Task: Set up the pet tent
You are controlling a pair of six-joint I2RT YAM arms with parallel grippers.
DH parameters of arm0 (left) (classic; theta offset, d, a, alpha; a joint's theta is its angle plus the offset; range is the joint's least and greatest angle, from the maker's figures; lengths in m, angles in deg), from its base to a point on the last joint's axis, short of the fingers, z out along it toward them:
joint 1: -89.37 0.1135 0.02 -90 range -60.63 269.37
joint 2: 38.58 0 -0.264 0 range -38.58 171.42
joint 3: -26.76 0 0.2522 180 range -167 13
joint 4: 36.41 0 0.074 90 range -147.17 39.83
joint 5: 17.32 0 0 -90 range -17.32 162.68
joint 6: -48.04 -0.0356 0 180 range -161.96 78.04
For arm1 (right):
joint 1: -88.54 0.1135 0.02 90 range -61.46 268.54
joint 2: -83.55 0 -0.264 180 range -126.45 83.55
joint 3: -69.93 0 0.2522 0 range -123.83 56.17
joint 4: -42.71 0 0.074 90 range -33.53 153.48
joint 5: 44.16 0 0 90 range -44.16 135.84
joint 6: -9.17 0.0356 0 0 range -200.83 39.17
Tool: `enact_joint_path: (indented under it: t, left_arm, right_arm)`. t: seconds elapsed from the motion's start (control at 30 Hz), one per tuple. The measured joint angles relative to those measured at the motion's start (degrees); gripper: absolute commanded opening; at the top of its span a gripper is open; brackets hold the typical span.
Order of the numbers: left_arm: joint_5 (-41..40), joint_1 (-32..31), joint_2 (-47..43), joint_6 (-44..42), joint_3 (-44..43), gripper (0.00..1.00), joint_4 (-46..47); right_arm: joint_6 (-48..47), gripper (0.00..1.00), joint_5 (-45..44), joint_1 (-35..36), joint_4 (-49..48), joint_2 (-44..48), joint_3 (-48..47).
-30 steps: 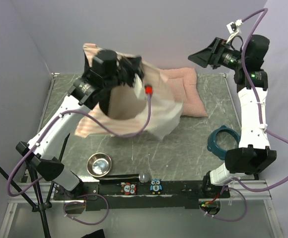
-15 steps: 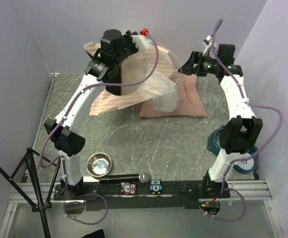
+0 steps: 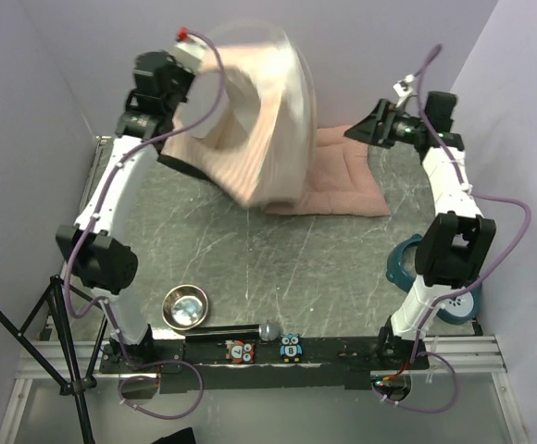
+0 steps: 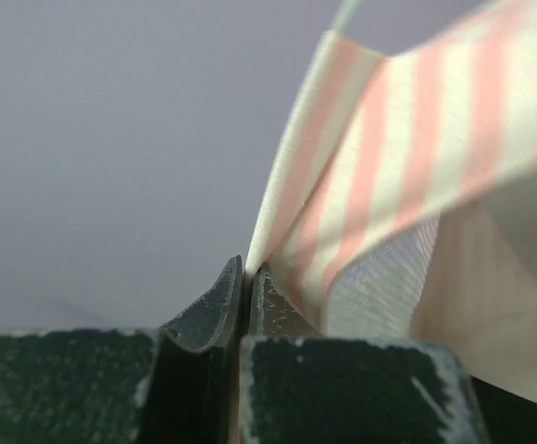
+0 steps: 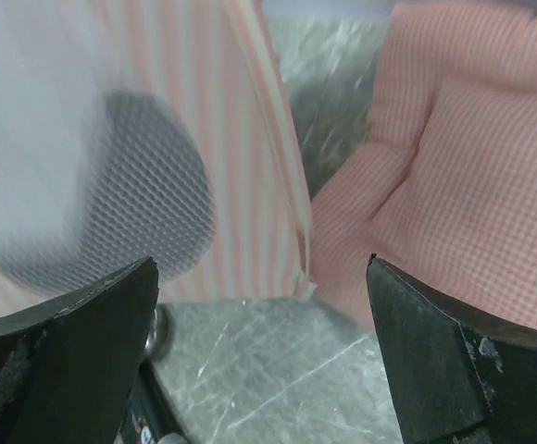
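Note:
The pet tent [image 3: 264,120], pink-and-white pinstriped with white mesh, hangs blurred in the air over the back of the table. My left gripper [image 3: 194,85] is raised high at the back left. In the left wrist view it [image 4: 247,270] is shut on a striped fabric edge of the tent [image 4: 407,176]. My right gripper [image 3: 363,129] stands open at the back right, to the right of the tent and apart from it. In the right wrist view the wide-apart fingers [image 5: 261,264] frame the tent's striped side and mesh panel [image 5: 148,176], with nothing between them.
A plain pink quilted cushion [image 3: 343,180] lies at the back right, also seen in the right wrist view [image 5: 454,166]. A metal bowl [image 3: 185,307] sits near the front left. A teal ring-shaped item [image 3: 405,264] is at the right edge. A metal knob [image 3: 268,330] rests by the front rail.
The left arm has swung back and to the left, carrying the tent through the air. The right gripper has moved lower and stays open.

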Motion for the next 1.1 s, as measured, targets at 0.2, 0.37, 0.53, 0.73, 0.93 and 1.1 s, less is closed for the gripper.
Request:
enact_joint_path:
  t: [0.2,0.37,0.53,0.73,0.93,1.1]
  left_arm:
    - [-5.7,3.4,-3.6,7.4,-3.0,0.01,6.2]
    - [-9.5,2.2,-5.2,13.6,-2.2,0.01,8.9]
    - [-12.6,4.2,-6.0,21.5,0.2,0.01,7.3]
    - [-14.3,7.6,-6.6,29.2,3.6,0.01,7.1]
    - [-14.3,8.3,-8.4,33.4,9.0,0.01,9.8]
    - [-14.3,8.2,-8.6,36.0,9.1,0.01,13.9]
  right_arm:
    - [5.6,1.0,2.0,-3.7,-4.4,1.8,-2.5]
    - [-8.6,1.0,-7.6,0.1,5.6,-1.1,-8.7]
    - [-19.2,1.0,-19.2,4.5,12.1,-11.3,-12.3]
    - [-24.3,1.0,-30.8,12.2,15.1,-21.6,-12.4]
    - [-26.0,0.55,-36.5,17.6,18.0,-28.2,-14.4]
    - [-27.2,0.19,-37.0,15.6,18.0,-24.8,-9.4]
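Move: The cushion's middle lies roughly 10 cm ahead of the open right hand, 4 cm to its left and 25 cm below. The tent hangs beside it in the air, its middle about 22 cm to the right hand's left, 5 cm farther out and near its height; the blue feeder stands some 20 cm back, 11 cm right and 27 cm below. From the left hand, which holds the tent, the cushion is about 33 cm right, 2 cm ahead and 37 cm down. The right fingers close onto the cushion's fabric just short of its middle, after the hand lifts slightly, then swoops some 25 cm down and a little forward and left, tipping about 40 degrees to point steeply down. The left hand keeps its pinch on the tent's striped edge, raises it, then swings it left and eases down, ending about 10 cm left and 5 cm up, its left side rolled down. ##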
